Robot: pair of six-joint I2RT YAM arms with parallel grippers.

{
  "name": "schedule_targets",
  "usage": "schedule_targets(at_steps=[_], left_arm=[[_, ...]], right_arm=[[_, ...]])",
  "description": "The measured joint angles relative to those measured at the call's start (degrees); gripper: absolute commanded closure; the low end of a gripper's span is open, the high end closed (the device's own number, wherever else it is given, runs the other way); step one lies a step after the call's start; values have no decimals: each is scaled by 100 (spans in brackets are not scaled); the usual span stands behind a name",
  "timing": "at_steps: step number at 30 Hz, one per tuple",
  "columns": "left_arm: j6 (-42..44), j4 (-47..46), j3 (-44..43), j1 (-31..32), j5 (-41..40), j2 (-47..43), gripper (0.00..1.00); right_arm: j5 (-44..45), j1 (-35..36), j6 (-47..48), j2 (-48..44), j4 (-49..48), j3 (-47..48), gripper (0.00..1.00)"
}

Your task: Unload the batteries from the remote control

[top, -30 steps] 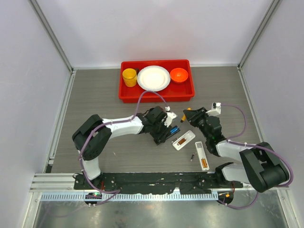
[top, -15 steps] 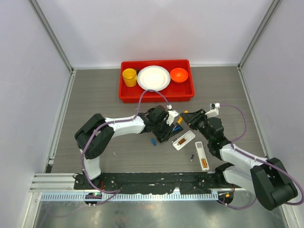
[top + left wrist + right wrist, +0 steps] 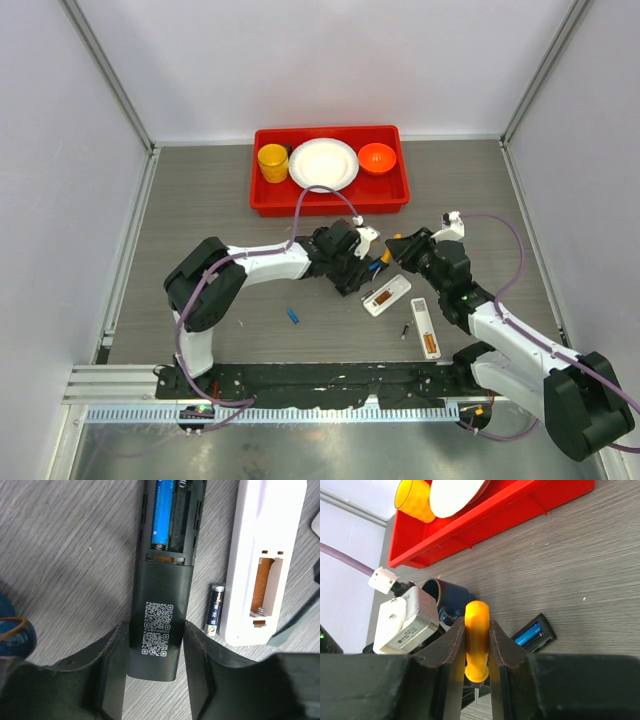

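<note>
My left gripper (image 3: 156, 650) is shut on the lower end of a black remote control (image 3: 160, 605), which lies flat with its battery bay open. One bright blue battery (image 3: 162, 512) sits in that bay. Next to a white remote (image 3: 265, 555) with an empty open bay lies a dark battery (image 3: 215, 607). Another blue battery (image 3: 293, 316) lies loose on the table, in front of the left arm. My right gripper (image 3: 477, 630) is shut on an orange-handled screwdriver (image 3: 477, 645), just right of the black remote (image 3: 532, 632). From above, the two grippers (image 3: 352, 272) (image 3: 402, 250) stand close together.
A red tray (image 3: 330, 200) at the back holds a yellow cup (image 3: 272, 162), a white plate (image 3: 323, 164) and an orange bowl (image 3: 377, 157). Another white piece with an orange part (image 3: 426, 328) and a small dark object (image 3: 406, 329) lie near the front right.
A blue battery has left the black remote and travelled left and nearer across the table. The left gripper shifted slightly right; the right one has tightened on the screwdriver.
</note>
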State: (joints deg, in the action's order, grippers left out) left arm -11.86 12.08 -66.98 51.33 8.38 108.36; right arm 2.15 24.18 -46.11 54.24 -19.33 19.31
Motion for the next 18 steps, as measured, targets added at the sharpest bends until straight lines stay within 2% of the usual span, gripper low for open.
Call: schedule_targets(at_steps=[3, 6, 13, 18], left_arm=[[-52, 4, -39, -7, -22, 24, 36], [-111, -22, -39, 0, 26, 17, 32], [-74, -26, -39, -11, 284, 13, 32], [52, -79, 0, -109, 955, 15, 34]], right_arm=[[116, -2, 105, 13, 101, 11, 99], [179, -2, 162, 59, 142, 11, 99], [304, -22, 264, 90, 179, 11, 99], [378, -83, 323, 90, 181, 11, 99]])
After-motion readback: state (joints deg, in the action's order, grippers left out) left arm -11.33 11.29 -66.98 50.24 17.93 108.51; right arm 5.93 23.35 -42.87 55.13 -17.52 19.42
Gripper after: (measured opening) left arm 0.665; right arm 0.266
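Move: The left fingers are shut across the near end of the black remote, whose middle lies about 3 cm ahead and 3 cm to the right. The silver battery lies some 2 cm back and 3 cm right of that hand, the open white remote 7 cm right and 3 cm back, and the loose blue battery about 14 cm left and 7 cm back. From the right hand, holding the screwdriver, the black remote is roughly 11 cm below, 4 cm left and 2 cm back. Letting go of the black remote, the left fingers spread from their grip to about two-thirds open, the left one staying against or close by its edge; the hand then eases about 2 cm back and to the right, rising slightly, with a small tilt of the wrist. The right hand keeps its hold on the screwdriver and shifts some 2 cm to the right and down. ##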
